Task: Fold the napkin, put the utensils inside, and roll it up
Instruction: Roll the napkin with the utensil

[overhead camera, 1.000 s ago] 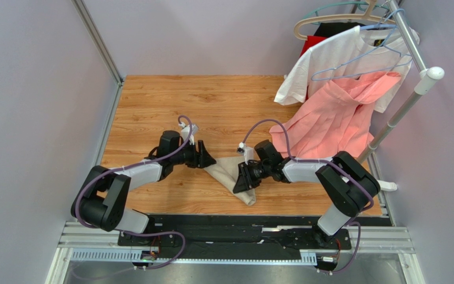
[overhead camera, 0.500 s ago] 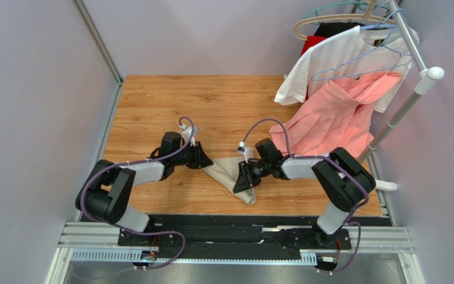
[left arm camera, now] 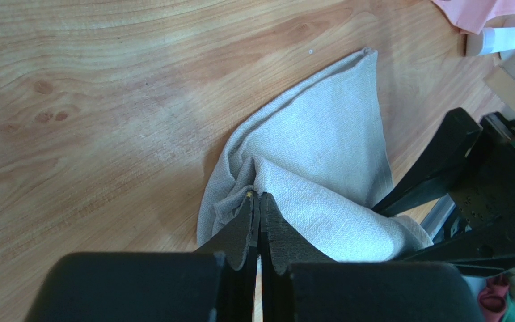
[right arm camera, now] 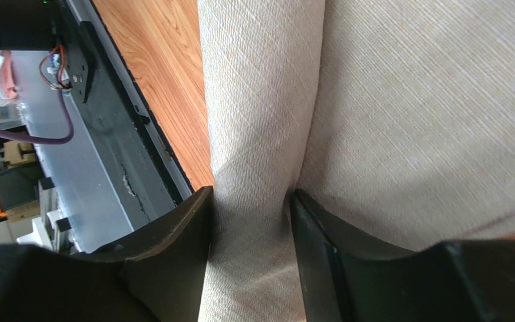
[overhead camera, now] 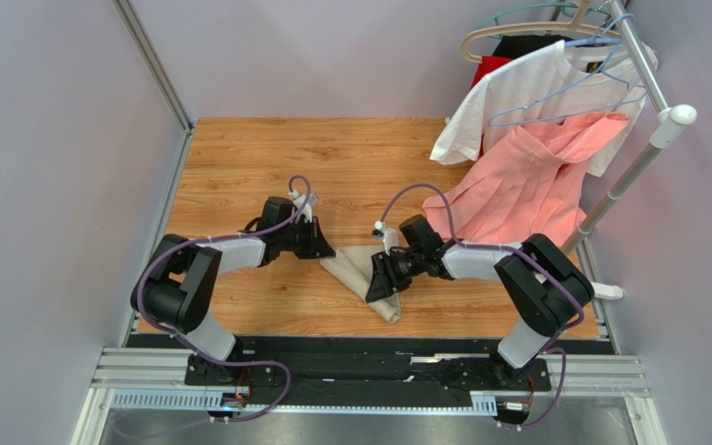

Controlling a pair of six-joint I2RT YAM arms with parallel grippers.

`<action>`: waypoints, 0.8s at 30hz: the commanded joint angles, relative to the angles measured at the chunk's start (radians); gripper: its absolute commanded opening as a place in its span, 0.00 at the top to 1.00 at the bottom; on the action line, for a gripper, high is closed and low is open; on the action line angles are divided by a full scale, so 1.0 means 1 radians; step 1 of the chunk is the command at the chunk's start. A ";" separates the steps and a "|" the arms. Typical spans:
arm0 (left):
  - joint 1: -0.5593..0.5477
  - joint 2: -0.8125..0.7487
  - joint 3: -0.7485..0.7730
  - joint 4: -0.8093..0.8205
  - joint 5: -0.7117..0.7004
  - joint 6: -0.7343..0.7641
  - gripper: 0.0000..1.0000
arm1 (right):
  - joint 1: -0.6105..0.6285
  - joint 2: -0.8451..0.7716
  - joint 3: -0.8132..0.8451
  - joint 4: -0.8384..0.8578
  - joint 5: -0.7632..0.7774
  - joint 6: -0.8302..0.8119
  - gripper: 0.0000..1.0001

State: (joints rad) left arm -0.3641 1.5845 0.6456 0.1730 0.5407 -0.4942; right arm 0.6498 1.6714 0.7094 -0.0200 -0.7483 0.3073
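Note:
The beige napkin (overhead camera: 360, 269) lies bunched into a long fold on the wood table (overhead camera: 267, 158) between the two arms. My left gripper (overhead camera: 325, 250) is at its left corner. In the left wrist view its tips (left arm camera: 259, 196) are shut together on a puckered crease of the napkin (left arm camera: 320, 161). My right gripper (overhead camera: 378, 286) sits over the napkin's right side. In the right wrist view the gripper (right arm camera: 250, 201) straddles a rolled ridge of the napkin (right arm camera: 260, 100), with both fingers pressing against it. The utensils are hidden or out of view.
A salmon-pink garment (overhead camera: 527, 185) and a white T-shirt (overhead camera: 527, 88) hang from a rack (overhead camera: 629, 176) at the back right, the pink hem reaching down behind the right arm. A black rail (overhead camera: 369, 352) runs along the table's near edge. Grey walls close in both sides.
The left gripper has closed its jaws on the cloth. The right arm and the napkin have hardly moved.

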 commanded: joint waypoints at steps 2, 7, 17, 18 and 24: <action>0.016 0.041 0.075 -0.128 -0.019 -0.001 1.00 | -0.021 -0.125 0.019 -0.193 0.150 -0.073 0.44; 0.016 0.104 0.115 -0.170 0.021 0.002 1.00 | -0.026 -0.275 0.009 -0.273 0.335 -0.077 0.37; 0.017 0.137 0.155 -0.224 0.033 0.003 1.00 | 0.181 -0.587 -0.088 -0.304 0.651 -0.106 0.23; 0.017 0.138 0.157 -0.225 0.031 0.003 1.00 | 0.206 -0.588 -0.090 -0.305 0.693 -0.111 0.23; 0.017 0.144 0.167 -0.242 0.031 0.009 1.00 | 0.347 -0.509 -0.076 -0.287 0.817 -0.103 0.23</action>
State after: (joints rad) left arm -0.3508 1.7107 0.7952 -0.0170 0.5938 -0.4999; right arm 0.9501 1.1172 0.6228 -0.3191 -0.0654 0.2153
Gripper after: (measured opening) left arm 0.009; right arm 0.767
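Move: The right hand, fingers astride the napkin roll's middle, is bound for the roll's near end, about 6 cm back and 3 cm to its right, roughly 1 cm lower. The roll's far end lies some 9 cm ahead and 8 cm left of it, the flat unrolled flap about 6 cm ahead and 2 cm left. The left hand pinches that far end right at its fingertips; from it the near end is some 15 cm back and 11 cm right. The right fingers come free of the roll as they open wide, the hand lifting about 7 cm and sliding nearly 6 cm right and a little forward, then swinging back some 4 cm and sinking slightly to face the near end, rolled about 30 degrees and pointed more steeply down. The left hand keeps its pinch on the far end, sinking about 1 cm and tipping some 10 degrees. ##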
